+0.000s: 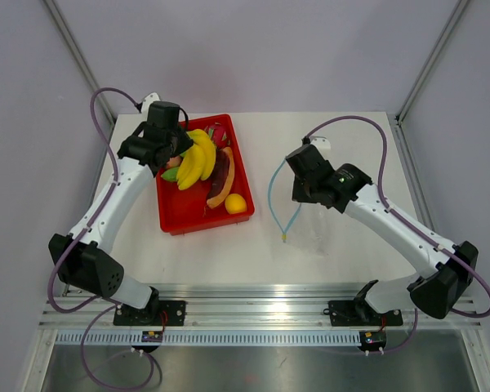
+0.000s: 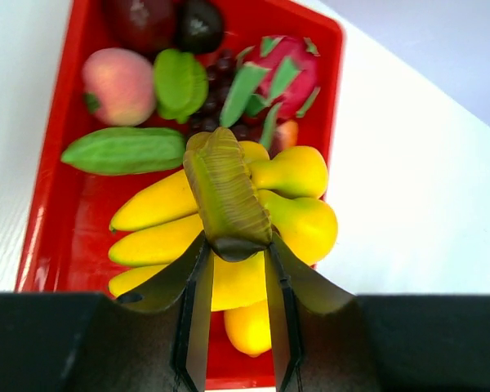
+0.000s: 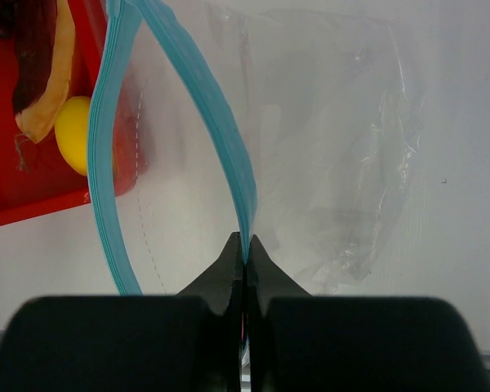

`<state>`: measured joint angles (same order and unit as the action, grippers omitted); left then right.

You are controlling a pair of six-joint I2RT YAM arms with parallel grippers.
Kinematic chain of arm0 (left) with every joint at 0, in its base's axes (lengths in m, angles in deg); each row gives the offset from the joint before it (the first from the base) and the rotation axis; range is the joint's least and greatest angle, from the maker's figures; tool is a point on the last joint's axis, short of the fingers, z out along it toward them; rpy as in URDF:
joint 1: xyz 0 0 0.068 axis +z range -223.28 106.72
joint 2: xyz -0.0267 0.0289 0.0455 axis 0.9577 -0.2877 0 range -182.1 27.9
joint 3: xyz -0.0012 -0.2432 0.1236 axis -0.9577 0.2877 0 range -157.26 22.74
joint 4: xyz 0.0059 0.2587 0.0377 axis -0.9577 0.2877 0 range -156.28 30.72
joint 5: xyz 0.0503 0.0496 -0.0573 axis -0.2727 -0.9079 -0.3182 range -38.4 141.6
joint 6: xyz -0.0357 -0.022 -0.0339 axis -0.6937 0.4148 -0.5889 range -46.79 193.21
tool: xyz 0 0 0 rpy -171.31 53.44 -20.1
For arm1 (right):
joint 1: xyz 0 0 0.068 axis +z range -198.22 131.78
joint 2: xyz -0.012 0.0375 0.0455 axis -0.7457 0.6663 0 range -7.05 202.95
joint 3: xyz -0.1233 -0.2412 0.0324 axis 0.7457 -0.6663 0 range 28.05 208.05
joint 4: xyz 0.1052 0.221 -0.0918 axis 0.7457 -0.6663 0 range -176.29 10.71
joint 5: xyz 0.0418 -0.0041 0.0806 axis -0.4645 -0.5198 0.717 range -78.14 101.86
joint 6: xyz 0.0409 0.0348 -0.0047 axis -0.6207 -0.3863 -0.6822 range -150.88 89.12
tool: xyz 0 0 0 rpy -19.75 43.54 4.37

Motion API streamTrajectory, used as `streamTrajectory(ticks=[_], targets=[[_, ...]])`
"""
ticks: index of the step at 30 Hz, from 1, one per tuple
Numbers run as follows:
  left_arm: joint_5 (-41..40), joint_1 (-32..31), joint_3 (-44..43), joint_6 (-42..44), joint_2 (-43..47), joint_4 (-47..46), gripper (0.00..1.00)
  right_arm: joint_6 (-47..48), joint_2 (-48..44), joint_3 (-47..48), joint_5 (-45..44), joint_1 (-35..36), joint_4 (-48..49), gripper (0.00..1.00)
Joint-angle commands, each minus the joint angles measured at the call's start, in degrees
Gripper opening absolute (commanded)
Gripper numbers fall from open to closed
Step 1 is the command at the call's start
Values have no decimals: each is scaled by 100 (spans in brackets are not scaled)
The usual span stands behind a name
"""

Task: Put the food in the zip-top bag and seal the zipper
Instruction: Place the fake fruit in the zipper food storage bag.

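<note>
My left gripper (image 2: 237, 247) is shut on the green-brown stem of the yellow banana bunch (image 2: 302, 220), held just above the red tray (image 2: 53, 180); in the top view the left gripper (image 1: 182, 153) and the banana bunch (image 1: 198, 159) are over the tray's far left part. More food lies in the tray: a peach (image 2: 118, 86), green pieces (image 2: 124, 150), grapes (image 2: 220, 73), a papaya slice (image 1: 221, 175) and a yellow citrus (image 1: 236, 203). My right gripper (image 3: 245, 245) is shut on one side of the blue zipper (image 3: 220, 122), holding the clear zip-top bag (image 3: 335, 163) with its mouth gaping.
The red tray (image 1: 173, 220) sits at the table's left half, the zip-top bag (image 1: 314, 233) and its zipper loop (image 1: 271, 192) just right of it. Metal frame posts rise at the back corners. A rail runs along the near edge (image 1: 261, 290).
</note>
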<state>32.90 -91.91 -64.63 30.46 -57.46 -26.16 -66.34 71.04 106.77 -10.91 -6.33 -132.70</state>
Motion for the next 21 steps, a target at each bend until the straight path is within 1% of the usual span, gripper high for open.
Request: streamTrajectory(ticks=[1, 3, 5, 6, 7, 10, 14, 18, 21], targets=[[577, 9, -210, 406, 239, -619, 0, -40, 110, 56, 167, -32, 296, 0], [761, 9, -184, 486, 248, -654, 0, -31, 128, 56, 184, -40, 331, 0], [1007, 18, -52, 714, 266, -952, 0, -40, 137, 65, 202, -40, 348, 0], [1357, 26, 70, 802, 257, -1049, 0, -31, 137, 65, 202, -40, 349, 0], [1604, 52, 115, 1029, 231, -1163, 0, -31, 128, 65, 202, -32, 340, 0], [2281, 114, 115, 1319, 73, -1296, 0, -31, 85, 30, 167, -32, 305, 0], [2730, 193, 133, 1479, 151, -1419, 0, -48, 32, -41, 184, -32, 331, 0], [3502, 325, -51, 1471, 283, -1358, 0, -92, 40, -58, 500, -40, 506, 0], [3697, 343, -236, 1453, 362, -1173, 0, -145, 58, -41, 720, -32, 735, 0]])
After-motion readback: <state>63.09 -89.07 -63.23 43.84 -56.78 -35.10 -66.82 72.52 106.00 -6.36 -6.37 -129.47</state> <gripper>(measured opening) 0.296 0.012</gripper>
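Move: The left hand, with the banana bunch hanging from its fingers, has the bag's open mouth about 25 cm to its right, 12 cm back and some 9 cm lower. The yellow ball lies roughly 12 cm right and 7 cm back, and the tan fruit slice about 8 cm right and level with it, both some 18 cm below. From the right hand, the bananas are about 29 cm left, 12 cm ahead, at its height. Carry the bananas right over the red tray towards the bag's open mouth, about 6 cm, easing up some 2 cm, while the left wrist swings about 30 degrees clockwise; keep the fingers' pinch on the stem end. With the right gripper stay shut on the bag's edge and bring it about 2 cm left, sinking slightly, to meet them. ##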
